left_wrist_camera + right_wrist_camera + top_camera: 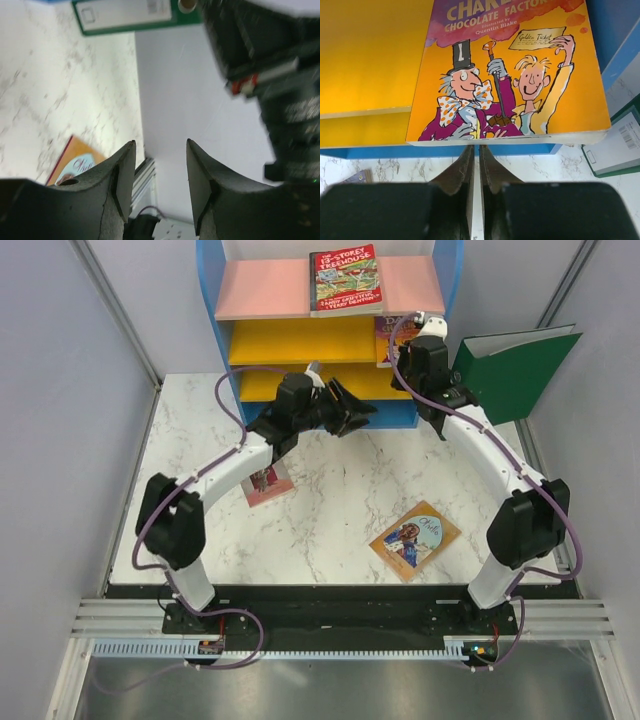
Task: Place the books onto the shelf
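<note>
The shelf (262,290) stands at the back, blue-framed with a pink top board and yellow boards (365,55) below. A red-green Treehouse book (345,280) lies on the pink board. An orange illustrated book (510,75) lies on a yellow board, its near edge overhanging. My right gripper (476,146) is shut, tips just under that edge, nothing between them; from above it (410,340) is at the shelf's right side. My left gripper (362,412) hangs open and empty before the shelf. A small maroon-grey book (268,482) and a tan book (415,538) lie on the table.
A big green ring binder (515,368) leans against the right wall beside the shelf, and shows in the left wrist view (125,15). The tan book (75,162) shows past my left fingers (125,170). Grey walls close in the marble table (330,490) on both sides.
</note>
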{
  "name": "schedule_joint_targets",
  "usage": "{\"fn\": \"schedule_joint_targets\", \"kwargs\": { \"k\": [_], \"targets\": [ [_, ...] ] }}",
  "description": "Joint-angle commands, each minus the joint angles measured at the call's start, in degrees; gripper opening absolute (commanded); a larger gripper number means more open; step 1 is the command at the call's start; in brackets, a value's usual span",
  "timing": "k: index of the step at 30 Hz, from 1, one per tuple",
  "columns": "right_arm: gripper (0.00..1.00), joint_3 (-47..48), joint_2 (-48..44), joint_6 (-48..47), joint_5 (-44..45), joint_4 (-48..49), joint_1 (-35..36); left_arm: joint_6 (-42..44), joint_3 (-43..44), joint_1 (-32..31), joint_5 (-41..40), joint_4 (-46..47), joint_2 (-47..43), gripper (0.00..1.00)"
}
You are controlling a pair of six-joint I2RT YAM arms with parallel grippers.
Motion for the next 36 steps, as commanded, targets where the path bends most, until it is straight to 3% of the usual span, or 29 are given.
{"fn": "schedule_joint_targets", "kwargs": {
  "k": [1,5,8,9,12,14,19,22,25,30,33,34,36],
  "targets": [
    [0.16,-0.1,-3.2,0.3,-0.3,1.3,-0.2,9.7,-11.6,-4.3,-5.9,1.2,-12.4,0.52],
    [0.31,-11.4,-11.8,2.8,-0.9,1.6,-0.2,15.5,-26.1,-8.7,-11.9,-1.9,-21.8,0.52],
    [0.51,-21.4,-21.0,5.9,-1.8,1.6,-0.2,17.3,-34.6,-11.5,-14.6,-4.4,-26.4,0.52],
    [0.62,-24.1,-25.8,7.0,-1.8,1.3,-0.1,17.6,-36.5,-12.2,-15.4,-4.7,-28.1,0.52],
    [0.81,-33.7,-34.7,12.0,-2.1,-1.0,-0.2,17.8,-41.7,-15.0,-16.8,-4.9,-29.1,0.52],
    [0.88,-39.6,-38.4,15.6,-2.0,-5.3,-0.2,17.6,-42.8,-16.8,-17.0,-5.1,-28.2,0.52],
    [0.96,-49.0,-47.2,25.8,-1.1,-18.7,-0.3,18.4,-39.2,-20.1,-15.4,-5.0,-20.9,0.52],
    [0.97,-52.2,-50.8,29.5,-1.7,-25.3,-0.3,19.1,-34.7,-21.6,-14.0,-5.1,-14.6,0.52],
    [0.97,-53.3,-52.9,30.6,-2.1,-30.8,-0.8,21.2,-26.6,-23.1,-11.4,-6.8,-7.6,0.52],
    [0.97,-53.8,-55.1,32.3,-4.1,-35.7,-1.4,28.7,-12.7,-27.2,-11.3,-17.6,4.0,0.48],
    [0.97,-53.4,-57.0,33.7,-3.1,-37.6,-1.5,30.8,-6.5,-29.6,-12.2,-21.9,7.8,0.31],
    [0.97,-53.2,-57.3,34.1,-2.9,-38.2,-1.5,30.9,-5.6,-29.9,-12.2,-22.3,8.4,0.05],
    [0.97,-53.7,-58.6,35.7,-3.2,-39.7,-1.5,30.5,-5.6,-30.3,-12.0,-22.5,8.9,0.02]
  ]
}}
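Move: The Othello book lies flat on the table, from the left hand about 22 cm back, 11 cm to the right and 26 cm below; from the right hand about 32 cm back, 6 cm to the right and 27 cm below. The Charlie book on the yellow shelf has its middle some 9 cm straight ahead of the right hand. The red-figure book on the table lies about 24 cm left, 5 cm back and 26 cm below the left hand. Both hands draw back and down some 30 cm towards Othello, left closing, right opening wide, leaving the Charlie book. ##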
